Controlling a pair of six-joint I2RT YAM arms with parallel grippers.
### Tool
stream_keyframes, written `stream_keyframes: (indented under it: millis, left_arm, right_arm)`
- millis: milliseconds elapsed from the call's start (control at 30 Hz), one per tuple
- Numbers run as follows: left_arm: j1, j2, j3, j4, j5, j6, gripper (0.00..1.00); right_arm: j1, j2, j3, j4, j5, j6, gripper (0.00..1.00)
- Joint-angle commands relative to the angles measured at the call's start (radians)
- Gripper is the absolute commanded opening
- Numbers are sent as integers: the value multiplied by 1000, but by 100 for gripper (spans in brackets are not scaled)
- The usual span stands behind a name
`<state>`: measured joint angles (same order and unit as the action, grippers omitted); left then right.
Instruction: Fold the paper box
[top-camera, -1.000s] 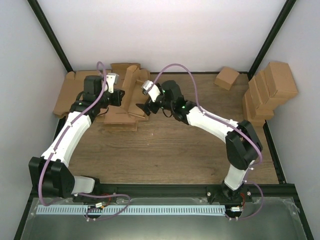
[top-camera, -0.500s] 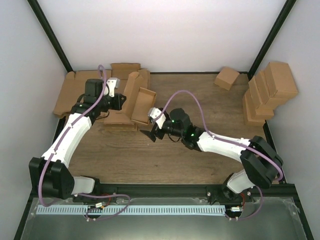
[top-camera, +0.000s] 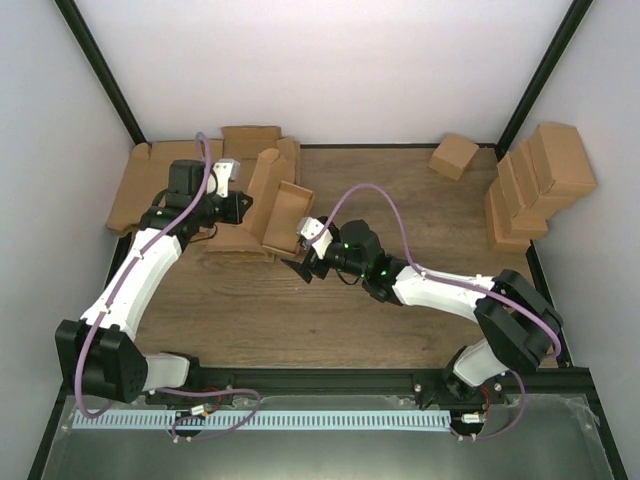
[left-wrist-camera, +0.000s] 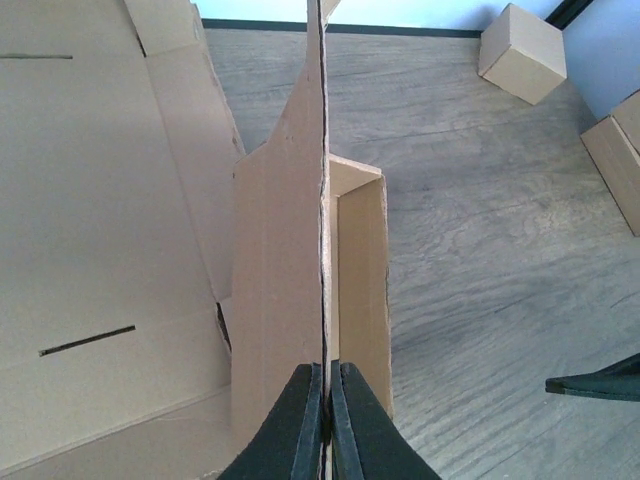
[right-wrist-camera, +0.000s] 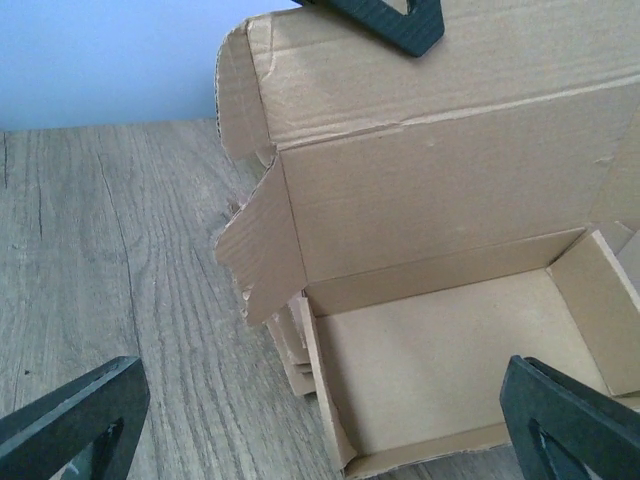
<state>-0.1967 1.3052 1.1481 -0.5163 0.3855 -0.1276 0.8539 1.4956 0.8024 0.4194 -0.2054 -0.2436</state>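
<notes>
The paper box stands half-formed at the back left of the table, its open tray facing me and a tall panel upright along its left side. My left gripper is shut on the thin edge of that panel and shows as in the top view. My right gripper is open just in front of the box, touching nothing. In the right wrist view its fingers frame the tray, with the right gripper a short way from the tray's near edge.
Large flat cardboard sheets lie at the back left under and behind the box. A small cube carton sits at the back right. A stack of folded cartons leans by the right wall. Wood tabletop lies between the arms.
My right gripper has pulled away from the box toward the near side and the middle of the table, staying open. The left gripper keeps its hold, and the box has shifted only slightly.
</notes>
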Motion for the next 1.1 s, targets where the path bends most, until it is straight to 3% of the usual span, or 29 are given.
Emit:
stream_keyframes:
  millis: [0,500,1067]
  left_arm:
    - [1,-1,10,-29,35,4,4]
    - [-1,-44,1,-91,162,-7,4]
    - [-13,-82,-21,-196,191,44,4]
  right_arm:
    - [5,-17,32,34,4,-12,100]
    - [5,-40,76,-49,24,6,100]
    - [5,29,196,-118,49,-30,100]
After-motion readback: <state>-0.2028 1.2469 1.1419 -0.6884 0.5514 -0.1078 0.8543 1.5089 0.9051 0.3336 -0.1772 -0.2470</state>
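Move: The left hand already pinches the top edge of the paper box's raised lid panel. The open tray hangs about 7 cm to its right, 3 cm back and 11 cm below, and the flat cardboard stack lies some 15 cm left, 6 cm ahead and 20 cm below it. From the wide-open right hand the tray is roughly 10 cm ahead, 2 cm left and 5 cm lower; the lid panel stands 13 cm ahead, 6 cm left and 2 cm higher. Keeping its pinch on the lid's edge, the left hand carries the paper box about 5 cm back and slightly right, towards the waiting right hand, at nearly the same height, its wrist tipping down and turning clockwise by some 10 degrees in all. The right hand, fingers still wide open and pointing forward-left, rises about 2 cm and then eases a little forward and left to meet the tray, without closing. ##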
